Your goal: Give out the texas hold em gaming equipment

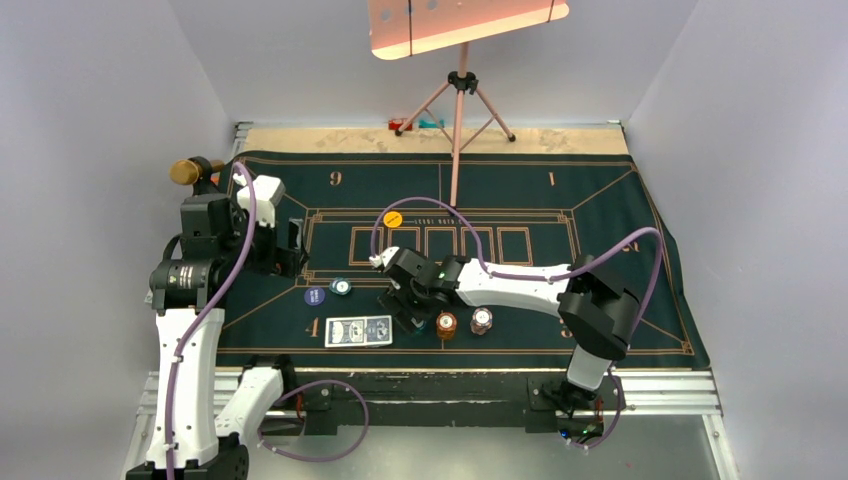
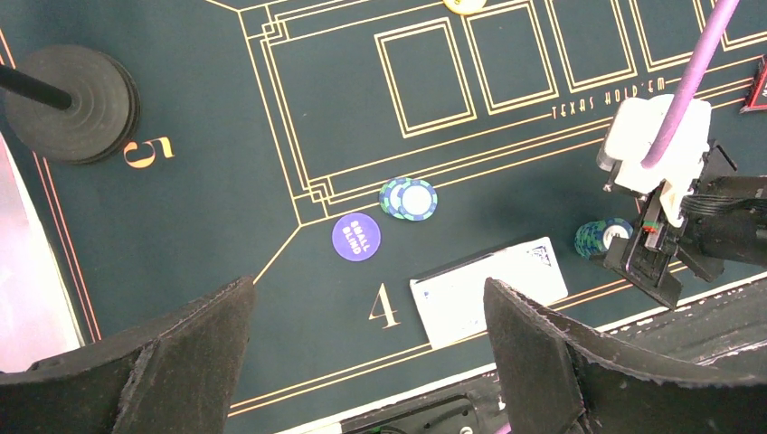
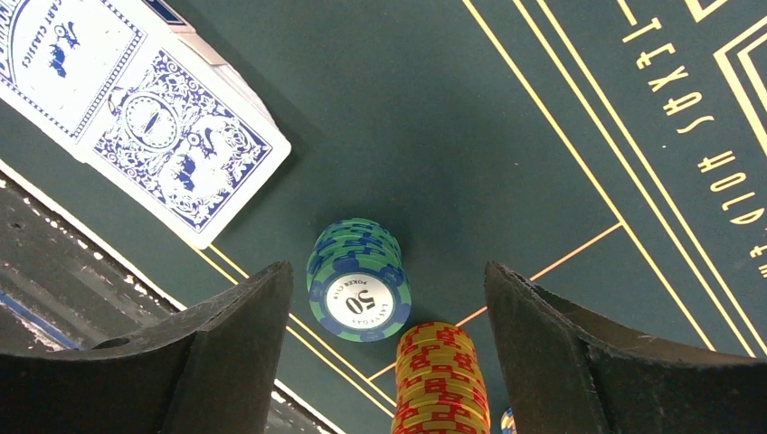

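Blue-backed playing cards (image 1: 358, 330) (image 3: 136, 108) (image 2: 488, 289) lie near the front edge of the mat. My right gripper (image 1: 408, 305) (image 3: 389, 362) is open and hovers low over a teal chip stack (image 3: 359, 280) (image 2: 601, 237) and an orange-brown stack (image 3: 441, 380) (image 1: 446, 325); its fingers touch neither. A white stack (image 1: 481, 320) stands beside them. More teal chips (image 1: 341, 286) (image 2: 409, 199) and a blue disc (image 1: 315, 296) (image 2: 355, 237) lie to the left. A yellow disc (image 1: 393, 218) sits farther back. My left gripper (image 1: 292, 245) (image 2: 366, 307) is open, empty and high over the mat's left part.
A dark green felt mat (image 1: 600, 200) covers the table. A pink tripod (image 1: 460, 120) stands at the back middle, and a separate stand's round black foot (image 2: 72, 104) rests on the mat's left side. A red marker (image 2: 758, 90) shows at the left wrist view's right edge.
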Motion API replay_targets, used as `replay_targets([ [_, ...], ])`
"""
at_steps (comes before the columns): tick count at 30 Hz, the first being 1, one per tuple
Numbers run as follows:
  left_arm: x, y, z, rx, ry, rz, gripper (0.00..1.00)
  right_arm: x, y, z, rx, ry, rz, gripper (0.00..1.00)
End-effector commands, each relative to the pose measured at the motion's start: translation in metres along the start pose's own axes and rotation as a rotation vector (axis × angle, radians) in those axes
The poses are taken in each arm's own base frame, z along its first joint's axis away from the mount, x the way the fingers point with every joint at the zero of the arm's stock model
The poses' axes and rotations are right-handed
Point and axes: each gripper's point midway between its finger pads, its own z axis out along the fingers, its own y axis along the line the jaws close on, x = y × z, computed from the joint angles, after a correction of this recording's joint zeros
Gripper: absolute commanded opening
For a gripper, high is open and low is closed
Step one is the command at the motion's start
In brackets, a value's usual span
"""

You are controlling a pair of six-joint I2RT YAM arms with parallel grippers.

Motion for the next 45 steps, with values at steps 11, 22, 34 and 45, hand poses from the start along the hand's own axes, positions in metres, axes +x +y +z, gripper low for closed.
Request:
replay_targets([
  [11,-0.009,0.004,-0.003,-0.02,-0.042,0.023,1.0,0.004,0.009,0.01,-0.024,0.003,0.007,0.67],
  [22,-0.012,0.004,-0.005,-0.024,-0.05,0.028,1.0,0.009,0.011,0.013,-0.035,0.022,-0.004,0.58],
  [34,-0.015,0.005,-0.009,-0.033,-0.056,0.035,1.0,0.017,0.011,0.017,-0.038,0.059,-0.024,0.63],
  [45,-0.013,0.006,-0.008,-0.034,-0.054,0.038,1.0,0.008,0.012,0.006,-0.042,0.024,-0.019,0.57],
])
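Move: The green chip stack stands almost under the right hand, about 3 cm below it and 1 cm back, between the open fingers. The orange stack is some 6 cm to the hand's right and 1 cm back, with the silver stack about 13 cm right and level with the hand. The card decks lie roughly 12 cm left and 2 cm back. From the left hand, the green stack is about 23 cm right, 4 cm back and 24 cm below. Lower the right gripper about 2.5 cm in two short steps over the green stack, easing it some 1 cm back towards the base so the stack comes midway between the fingers. Narrow the fingers from wide open to a little over half open, one down each side of the stack, just short of a clear grip. ##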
